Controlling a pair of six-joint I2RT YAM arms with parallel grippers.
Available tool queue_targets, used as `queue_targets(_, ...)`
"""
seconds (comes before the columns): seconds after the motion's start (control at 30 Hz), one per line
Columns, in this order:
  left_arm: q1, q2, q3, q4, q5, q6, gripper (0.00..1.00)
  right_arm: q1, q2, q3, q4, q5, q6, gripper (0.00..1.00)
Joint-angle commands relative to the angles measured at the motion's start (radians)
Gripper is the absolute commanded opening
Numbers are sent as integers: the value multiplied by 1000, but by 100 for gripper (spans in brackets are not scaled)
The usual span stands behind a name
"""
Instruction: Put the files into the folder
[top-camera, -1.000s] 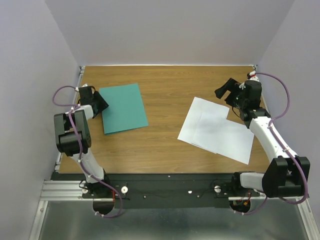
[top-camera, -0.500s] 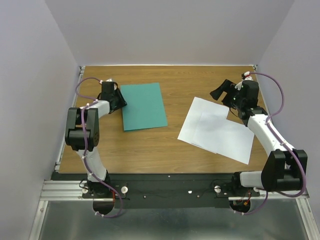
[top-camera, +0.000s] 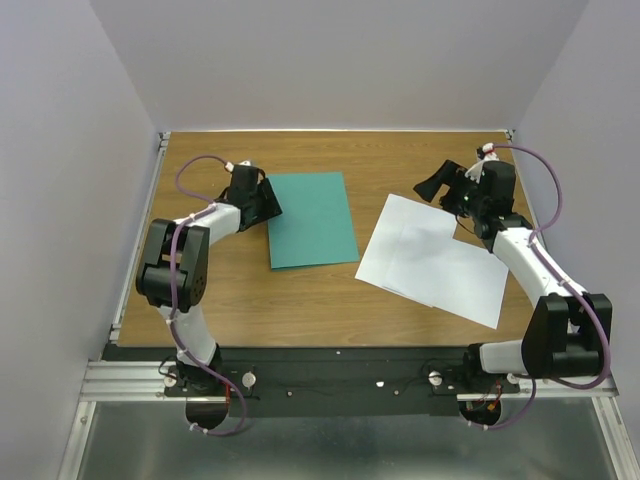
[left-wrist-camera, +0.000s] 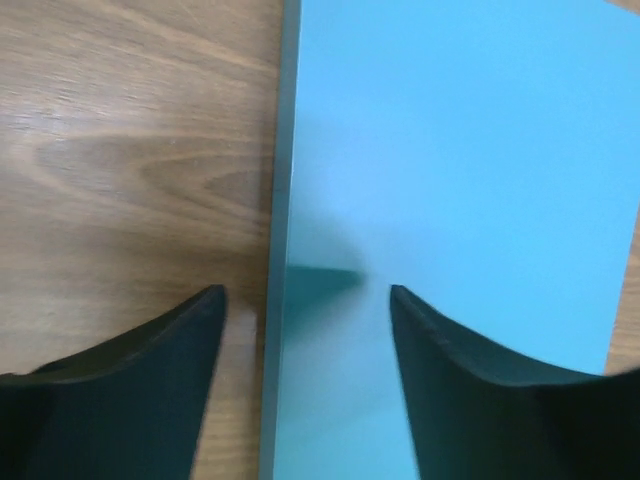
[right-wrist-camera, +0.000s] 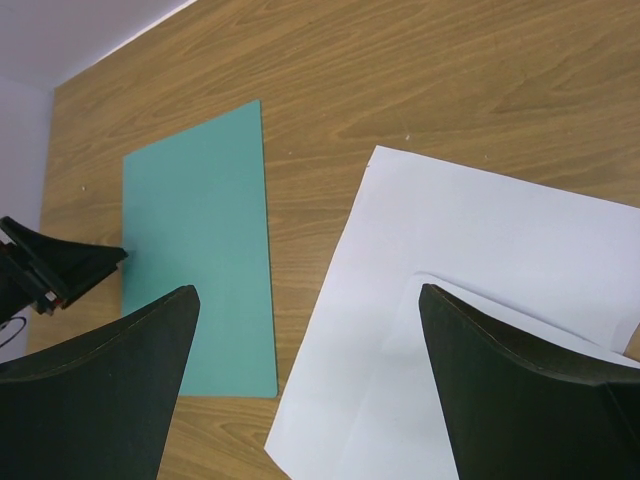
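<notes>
The teal-green folder (top-camera: 312, 220) lies flat and closed on the wooden table, left of centre. My left gripper (top-camera: 268, 203) is low at its left edge, open. In the left wrist view the folder's (left-wrist-camera: 460, 180) long edge runs between the two fingers of the left gripper (left-wrist-camera: 306, 295), one over wood and one over the cover. The files (top-camera: 430, 255), two overlapping white sheets, lie flat right of the folder with a strip of wood between. My right gripper (top-camera: 440, 185) hovers above their far corner, wide open and holding nothing. The right wrist view shows folder (right-wrist-camera: 195, 240) and files (right-wrist-camera: 470, 300) below.
Lilac walls close in the table (top-camera: 330, 300) at the back and both sides. A black rail (top-camera: 330, 365) with the arm bases runs along the near edge. Bare wood lies in front of the folder and files.
The folder has slid to the right across the table, with my left gripper following at its left edge. It now lies nearer the files. The right gripper has shifted slightly left.
</notes>
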Motion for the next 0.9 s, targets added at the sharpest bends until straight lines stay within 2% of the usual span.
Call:
queue_targets(0.0, -22, -122, 152, -141, -173, 89, 85, -1, -23, -23, 32, -22, -13, 100)
queue_targets(0.07, -48, -174, 295, -166, -202, 157, 93, -1, -39, -31, 32, -7, -10, 100)
queue_targets(0.1, -61, -186, 347, -166, -213, 250, 95, -3, -47, -35, 32, 1, -8, 100)
queue_targets(0.17, -99, -197, 525, -172, -207, 336, 96, -1, -70, -58, 32, 33, -1, 100)
queue_targets(0.2, -113, -194, 582, -172, -190, 432, 96, -3, -78, -66, 32, 45, 1, 100)
queue_targets(0.23, -125, -182, 684, -172, -174, 471, 98, -3, -82, -81, 30, 73, 4, 100)
queue_targets(0.3, -147, -167, 768, -161, -97, 554, 99, -3, -107, -98, 30, 99, 6, 100)
queue_targets(0.37, -148, -127, 913, -157, -84, 588, 98, -3, -122, -119, 30, 140, 7, 100)
queue_targets(0.47, -150, -75, 1059, -190, 46, 660, 98, -3, -150, -144, 26, 199, -1, 100)
queue_targets(0.5, -159, -71, 1059, -201, 125, 701, 99, -3, -157, -150, 24, 212, -2, 100)
queue_targets(0.57, -185, -100, 986, -229, 146, 847, 98, -3, -177, -161, 23, 254, -2, 100)
queue_targets(0.73, -372, -237, 645, -215, -59, 1132, 98, -3, -162, -169, 23, 294, 1, 100)
queue_targets(0.87, -438, -294, 413, -229, -101, 1280, 98, -3, -101, -150, 23, 272, -7, 100)
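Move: Beside the middle of the folder's left edge, with the fingers straddling it close above the table, the left hand has the folder's middle about 10 cm to its right and 2 cm back. The files lie some 41 cm to its right and 15 cm back. From the right hand, the folder's middle is roughly 28 cm left and 2 cm ahead, and the files 3 cm right and 11 cm back, all about 15 cm lower. Leaving the folder's left edge, the left hand opens its fingers wide and shoots up about 50 cm, swinging a little forward and then back and right as the fingers tip up from steeply down to about level. It then drops some 15 cm while sweeping right over the folder and turning clockwise. The open right hand eases about 4 cm right and slightly back. ##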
